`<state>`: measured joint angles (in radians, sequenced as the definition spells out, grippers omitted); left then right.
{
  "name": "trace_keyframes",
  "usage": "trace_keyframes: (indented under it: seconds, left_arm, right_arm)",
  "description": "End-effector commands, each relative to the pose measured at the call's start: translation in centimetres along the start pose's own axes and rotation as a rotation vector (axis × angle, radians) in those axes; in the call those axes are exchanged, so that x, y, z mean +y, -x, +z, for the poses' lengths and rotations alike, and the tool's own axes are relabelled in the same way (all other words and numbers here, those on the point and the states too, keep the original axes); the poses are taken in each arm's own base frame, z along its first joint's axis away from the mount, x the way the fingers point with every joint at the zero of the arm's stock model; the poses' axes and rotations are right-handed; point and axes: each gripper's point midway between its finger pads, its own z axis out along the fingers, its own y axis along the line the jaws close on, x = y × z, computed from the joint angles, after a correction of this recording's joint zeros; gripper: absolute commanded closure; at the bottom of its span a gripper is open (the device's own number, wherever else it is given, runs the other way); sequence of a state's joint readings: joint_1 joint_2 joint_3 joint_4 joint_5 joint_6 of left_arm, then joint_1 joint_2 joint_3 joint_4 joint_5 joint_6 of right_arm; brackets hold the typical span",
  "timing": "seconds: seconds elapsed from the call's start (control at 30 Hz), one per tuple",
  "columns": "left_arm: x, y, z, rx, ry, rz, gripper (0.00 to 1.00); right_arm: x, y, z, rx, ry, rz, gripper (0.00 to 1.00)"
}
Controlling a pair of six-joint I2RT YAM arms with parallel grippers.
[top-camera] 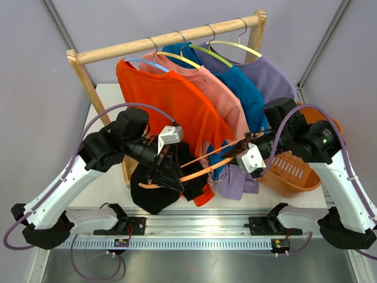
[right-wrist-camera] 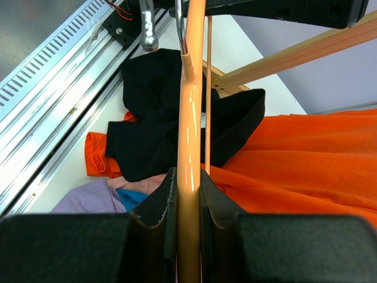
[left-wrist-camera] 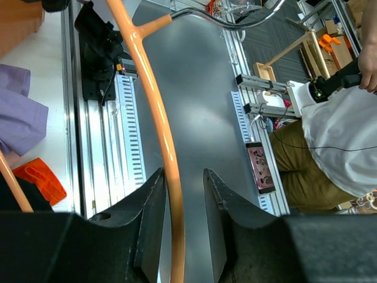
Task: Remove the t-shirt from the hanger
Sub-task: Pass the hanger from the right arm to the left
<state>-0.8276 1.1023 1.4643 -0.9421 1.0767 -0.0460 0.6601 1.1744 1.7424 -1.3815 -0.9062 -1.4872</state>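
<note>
A bare orange hanger point(top-camera: 212, 158) is stretched between my two grippers in front of the rack. My right gripper point(top-camera: 246, 144) is shut on one arm of the hanger point(right-wrist-camera: 189, 118), its jaws tight against the bar point(right-wrist-camera: 188, 174). My left gripper point(top-camera: 169, 175) is open; the hanger's other arm point(left-wrist-camera: 159, 118) runs between its fingers point(left-wrist-camera: 183, 172), close to the left one. A black t-shirt point(top-camera: 154, 191) is bunched on the table under the left gripper and also shows in the right wrist view point(right-wrist-camera: 159, 118). I cannot tell whether it still touches the hanger.
A wooden rack point(top-camera: 171, 38) behind holds orange point(top-camera: 171, 100), pink point(top-camera: 221, 97), blue point(top-camera: 247, 88) and purple point(top-camera: 271, 76) shirts on hangers. An orange basket point(top-camera: 294, 171) stands at the right. A metal rail point(top-camera: 194, 227) runs along the near edge.
</note>
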Motion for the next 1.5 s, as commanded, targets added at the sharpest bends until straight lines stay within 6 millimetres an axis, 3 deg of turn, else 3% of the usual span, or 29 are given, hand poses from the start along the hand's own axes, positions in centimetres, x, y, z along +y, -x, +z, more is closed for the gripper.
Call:
trace_keyframes:
  seconds: [0.0,0.27,0.3,0.33,0.47,0.57,0.63,0.8,0.87,1.0,1.03,1.23,1.3,1.47]
  left_arm:
    - [-1.2,0.4,0.0,0.011,-0.049,-0.007,0.68]
    - [-1.3,0.5,0.2,0.029,-0.049,-0.003,0.79]
    - [-1.3,0.5,0.1,0.029,-0.047,-0.003,0.83]
    - [-1.4,0.5,0.1,0.027,-0.044,-0.005,0.99]
    - [-1.8,0.9,0.0,0.004,-0.032,-0.003,1.00]
    - [-2.4,1.5,-0.3,-0.032,-0.024,0.013,1.00]
    - [-2.9,2.0,-0.6,-0.064,-0.016,0.027,1.00]
    - [-3.6,2.1,-1.0,-0.110,-0.010,0.034,1.00]
    - [-4.0,2.0,-1.3,-0.122,-0.004,0.038,1.00]
    - [-4.8,1.8,-1.8,-0.136,0.006,0.051,1.00]
    - [-5.0,1.9,-2.0,-0.142,0.016,0.059,1.00]
    - [-5.8,2.0,-3.2,-0.165,0.075,0.091,1.00]
    - [-6.1,1.7,-3.8,-0.170,0.102,0.099,1.00]
    - [-5.6,1.3,-4.6,-0.190,0.190,0.089,1.00]
  right_arm:
    - [5.6,1.0,-0.8,-0.003,0.147,0.145,1.00]
    - [5.7,0.9,-0.7,-0.006,0.147,0.150,1.00]
    - [5.7,0.9,-0.7,-0.007,0.147,0.153,1.00]
    - [5.8,0.9,-0.7,-0.007,0.147,0.156,1.00]
    - [5.7,1.0,-0.6,-0.016,0.137,0.165,1.00]
    - [5.4,1.5,-0.5,-0.038,0.115,0.201,0.89]
    - [5.2,2.1,-0.6,-0.060,0.095,0.216,0.74]
    - [3.5,3.6,-0.9,-0.107,0.031,0.276,0.51]
    - [2.3,4.8,-1.5,-0.127,-0.016,0.289,0.40]
    - [-1.0,6.8,-3.3,-0.132,-0.158,0.267,0.30]
    - [-2.7,7.7,-4.2,-0.141,-0.226,0.217,0.29]
    - [-9.2,9.0,-8.7,-0.080,-0.566,0.192,0.17]
    - [-10.4,9.0,-9.8,-0.081,-0.656,0.242,0.17]
    - [-14.0,10.1,-12.3,-0.165,-0.866,0.307,0.00]
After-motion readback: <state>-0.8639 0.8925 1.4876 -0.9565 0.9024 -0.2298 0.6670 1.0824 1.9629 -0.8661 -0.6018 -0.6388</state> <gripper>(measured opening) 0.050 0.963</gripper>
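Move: The hanger runs between the left hand's still open fingers; its middle is about 9 cm to the right and 3 cm ahead, at hand height. The orange t-shirt hangs some 22 cm straight ahead, and the black t-shirt lies about 27 cm below, 3 cm back and 3 cm left. For the right hand, still gripping, the hanger's middle is about 9 cm left and 4 cm back, and the basket some 32 cm right, level, 25 cm lower. Left pinches the hanger, drawing it some 5 cm left and up; right opens wide, rises about 16 cm. ##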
